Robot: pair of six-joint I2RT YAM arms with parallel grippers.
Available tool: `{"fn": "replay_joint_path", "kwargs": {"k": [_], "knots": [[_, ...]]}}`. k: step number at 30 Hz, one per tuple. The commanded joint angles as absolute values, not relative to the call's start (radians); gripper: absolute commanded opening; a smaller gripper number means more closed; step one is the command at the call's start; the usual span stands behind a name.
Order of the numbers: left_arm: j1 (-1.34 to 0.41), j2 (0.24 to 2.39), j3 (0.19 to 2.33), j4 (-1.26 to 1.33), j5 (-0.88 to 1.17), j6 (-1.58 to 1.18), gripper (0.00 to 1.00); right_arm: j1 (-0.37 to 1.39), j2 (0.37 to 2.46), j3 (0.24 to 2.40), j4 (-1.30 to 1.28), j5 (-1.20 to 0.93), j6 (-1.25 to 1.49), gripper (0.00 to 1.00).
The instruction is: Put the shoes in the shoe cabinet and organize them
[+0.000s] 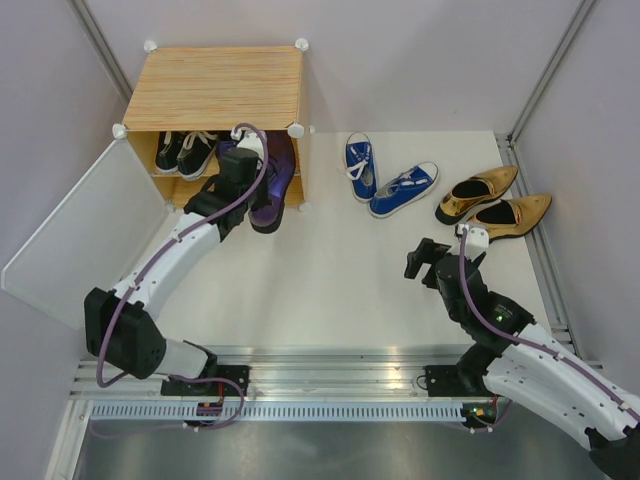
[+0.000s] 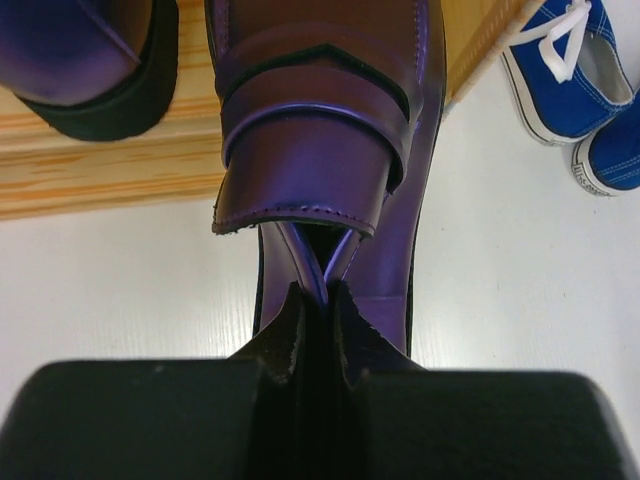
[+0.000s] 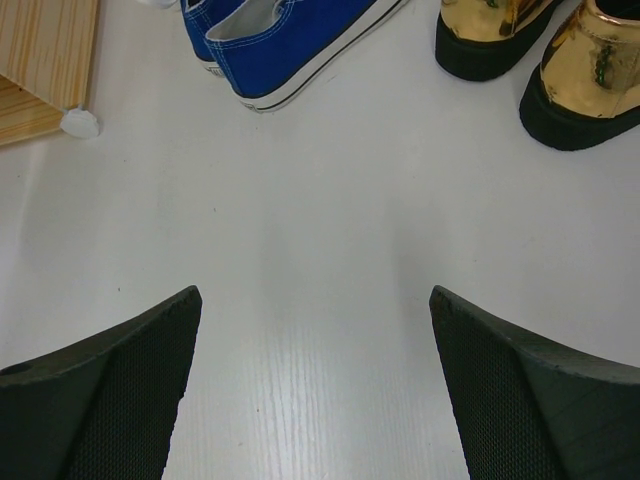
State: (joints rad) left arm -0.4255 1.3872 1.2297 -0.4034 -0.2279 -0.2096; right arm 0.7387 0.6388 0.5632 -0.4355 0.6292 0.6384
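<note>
The shoe cabinet [image 1: 215, 85] stands at the back left with its door [image 1: 85, 235] swung open. A pair of black sneakers [image 1: 185, 150] sits inside on the left. My left gripper [image 1: 255, 190] is shut on the heel rim of a purple shoe [image 2: 320, 160], pinched between its fingertips [image 2: 318, 300]. The toe of this shoe reaches over the cabinet's lower shelf edge [image 2: 100, 170]. The other purple shoe [image 2: 80, 60] lies on the shelf to its left. My right gripper [image 3: 315, 330] hangs open over bare table, with nothing between its fingers.
Two blue sneakers [image 1: 385, 178] lie right of the cabinet, also in the right wrist view [image 3: 290, 40]. The gold shoes [image 1: 495, 205] lie further right, near the wall rail. A white cabinet corner foot [image 3: 78, 122] is at my right gripper's far left.
</note>
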Motion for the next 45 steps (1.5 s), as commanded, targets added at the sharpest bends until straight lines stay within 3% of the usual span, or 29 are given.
{"fn": "replay_joint_path", "kwargs": {"k": [1, 23, 32, 35, 39, 42, 45], "knots": [[-0.403, 1.405, 1.342, -0.207, -0.196, -0.132, 0.02, 0.719, 0.649, 0.581, -0.416, 0.646, 0.626, 0.98], [-0.321, 1.654, 1.563, -0.158, -0.112, -0.117, 0.03, 0.675, 0.655, 0.583, -0.411, 0.652, 0.621, 0.98], [-0.311, 1.718, 1.608, -0.146, -0.110, -0.120, 0.11, 0.669, 0.669, 0.583, -0.408, 0.649, 0.618, 0.98], [-0.308, 1.738, 1.614, -0.146, -0.107, -0.124, 0.20, 0.666, 0.666, 0.583, -0.413, 0.653, 0.620, 0.98], [-0.307, 1.746, 1.609, -0.146, -0.109, -0.135, 0.52, 0.664, 0.652, 0.580, -0.410, 0.655, 0.620, 0.98], [-0.307, 1.744, 1.605, -0.144, -0.110, -0.143, 0.66, 0.663, 0.652, 0.580, -0.411, 0.655, 0.620, 0.98], [-0.307, 1.738, 1.603, -0.147, -0.115, -0.146, 0.71, 0.663, 0.657, 0.580, -0.410, 0.652, 0.620, 0.98]]}}
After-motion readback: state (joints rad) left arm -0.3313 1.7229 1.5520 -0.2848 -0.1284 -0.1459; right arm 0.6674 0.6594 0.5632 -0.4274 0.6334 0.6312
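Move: My left hand holds the purple shoe by its upper, toe pointing into the cabinet. The free right end of the upper shelf, where it belongs, is centred about 15 cm ahead and 1 cm right, some 4 cm below my hand point. The other purple shoe stands level with that spot, 9 cm to its left, and the nearer black shoe another 8 cm left. From my right hand the spot is roughly 28 cm ahead and 34 cm left, at about equal height. I slide the purple shoe forward toe-first with my left hand, about 10 cm in under the cabinet roof, between the other purple shoe and the right side wall. I lift it slightly on the way, dip some 1.5 cm near the end to set it on the shelf, then open my fingers wide and begin to rise off it. ##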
